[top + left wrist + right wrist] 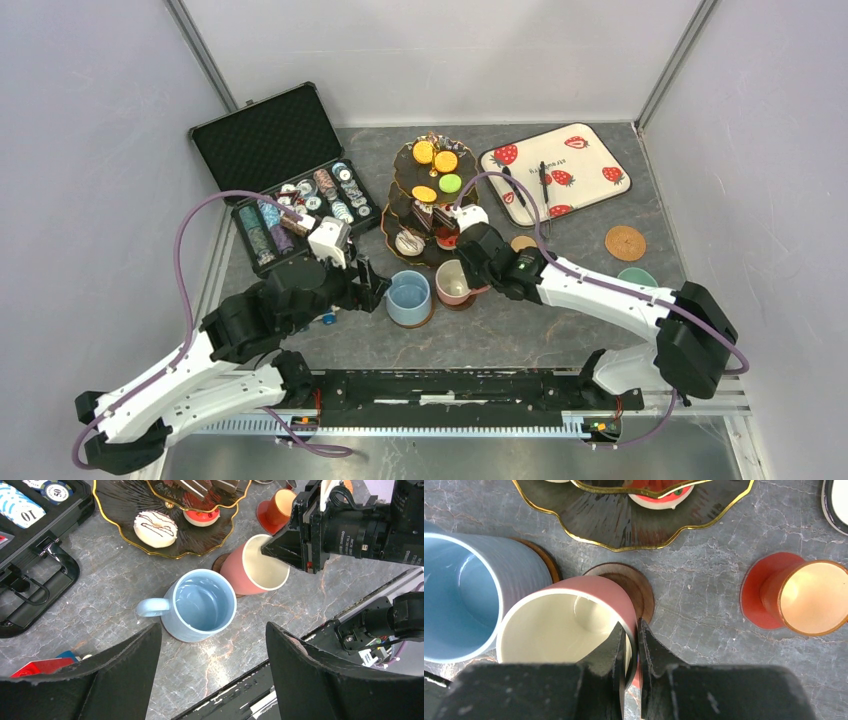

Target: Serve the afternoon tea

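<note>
The blue mug (408, 297) stands upright on a coaster in front of the dark gold-rimmed stand (402, 215) that carries macarons, cake slices and a donut (155, 528). My left gripper (372, 285) (214, 630) is open just left of the blue mug (200, 605), with nothing between its fingers. The pink mug (455, 283) (569, 625) sits over a brown coaster (636, 587), right of the blue mug (459, 595). My right gripper (472, 272) (631, 627) is shut on the pink mug's rim, one finger inside and one outside. A small orange mug (811, 597) stands on a red coaster.
An open black case of poker chips (290, 185) lies at the back left. Behind the right arm are a strawberry-print tray (555, 165), a loose round coaster (625, 242) and a green mug (636, 277). A red toy car (40, 666) sits under my left gripper.
</note>
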{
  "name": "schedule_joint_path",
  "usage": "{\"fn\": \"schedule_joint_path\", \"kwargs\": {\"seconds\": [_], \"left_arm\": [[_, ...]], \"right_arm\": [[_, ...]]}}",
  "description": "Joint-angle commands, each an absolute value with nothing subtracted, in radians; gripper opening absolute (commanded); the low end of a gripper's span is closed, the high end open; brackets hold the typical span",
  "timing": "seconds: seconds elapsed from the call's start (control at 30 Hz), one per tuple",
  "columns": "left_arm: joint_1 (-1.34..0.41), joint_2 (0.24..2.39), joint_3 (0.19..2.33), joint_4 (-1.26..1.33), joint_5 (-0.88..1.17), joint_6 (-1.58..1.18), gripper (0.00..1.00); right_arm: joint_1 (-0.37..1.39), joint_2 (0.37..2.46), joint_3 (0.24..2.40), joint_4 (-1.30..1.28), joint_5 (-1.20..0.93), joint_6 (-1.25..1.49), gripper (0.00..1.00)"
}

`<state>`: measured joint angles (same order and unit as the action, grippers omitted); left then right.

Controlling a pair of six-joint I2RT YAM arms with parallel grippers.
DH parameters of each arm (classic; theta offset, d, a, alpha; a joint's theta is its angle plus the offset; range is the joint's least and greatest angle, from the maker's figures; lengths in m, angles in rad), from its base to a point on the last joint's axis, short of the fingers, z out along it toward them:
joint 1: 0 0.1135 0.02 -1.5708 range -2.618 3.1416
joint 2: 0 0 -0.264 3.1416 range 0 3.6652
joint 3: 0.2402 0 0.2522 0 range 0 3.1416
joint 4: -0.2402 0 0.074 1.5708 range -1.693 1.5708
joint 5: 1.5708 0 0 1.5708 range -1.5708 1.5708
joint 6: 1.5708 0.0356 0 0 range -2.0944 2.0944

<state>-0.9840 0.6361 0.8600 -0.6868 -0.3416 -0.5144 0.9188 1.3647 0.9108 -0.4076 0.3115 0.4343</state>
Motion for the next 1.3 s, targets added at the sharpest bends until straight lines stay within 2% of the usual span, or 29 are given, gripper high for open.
{"fn": "schedule_joint_path", "kwargs": {"seconds": [0.0,0.67,0.97,1.27], "left_arm": [[-0.984,0.622,0.848,-0.700,-0.367,-0.488,0.83],[-0.983,0.664,0.890,-0.707,-0.376,-0.471,0.85],[-0.983,0.687,0.985,-0.739,-0.431,-0.400,0.86],[-0.983,0.813,1.193,-0.726,-0.508,-0.199,0.87]], "right_arm": [[0.926,1.378,0.978,-0.330,0.355,0.456,0.05],[0.932,1.379,0.965,-0.334,0.424,0.436,0.11],[0.933,1.353,0.953,-0.316,0.386,0.430,0.35],[0.933,1.265,0.950,-0.349,0.458,0.386,0.53]]}}
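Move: The brown coaster that the pink cup is bound for lies about 9 cm below the right hand, some 4 cm to its left and 1 cm ahead. The blue mug stands roughly 14 cm to that hand's left and 1 cm nearer the base; the cake stand's lowest tier is about 16 cm ahead and 9 cm left, the small orange cup 9 cm ahead and 10 cm right. From the left hand the brown coaster is some 17 cm right, 3 cm ahead and far below. The pink cup, still pinched by its right rim near the handle, is eased about 1 cm down and 1 cm forward onto the brown coaster and held there; the right fingers then open about halfway and rise some 3.5 cm off the rim. The left hand, empty and open, lingers beside the blue mug, then climbs about 6 cm, moving slightly forward as its fingers tip up. ##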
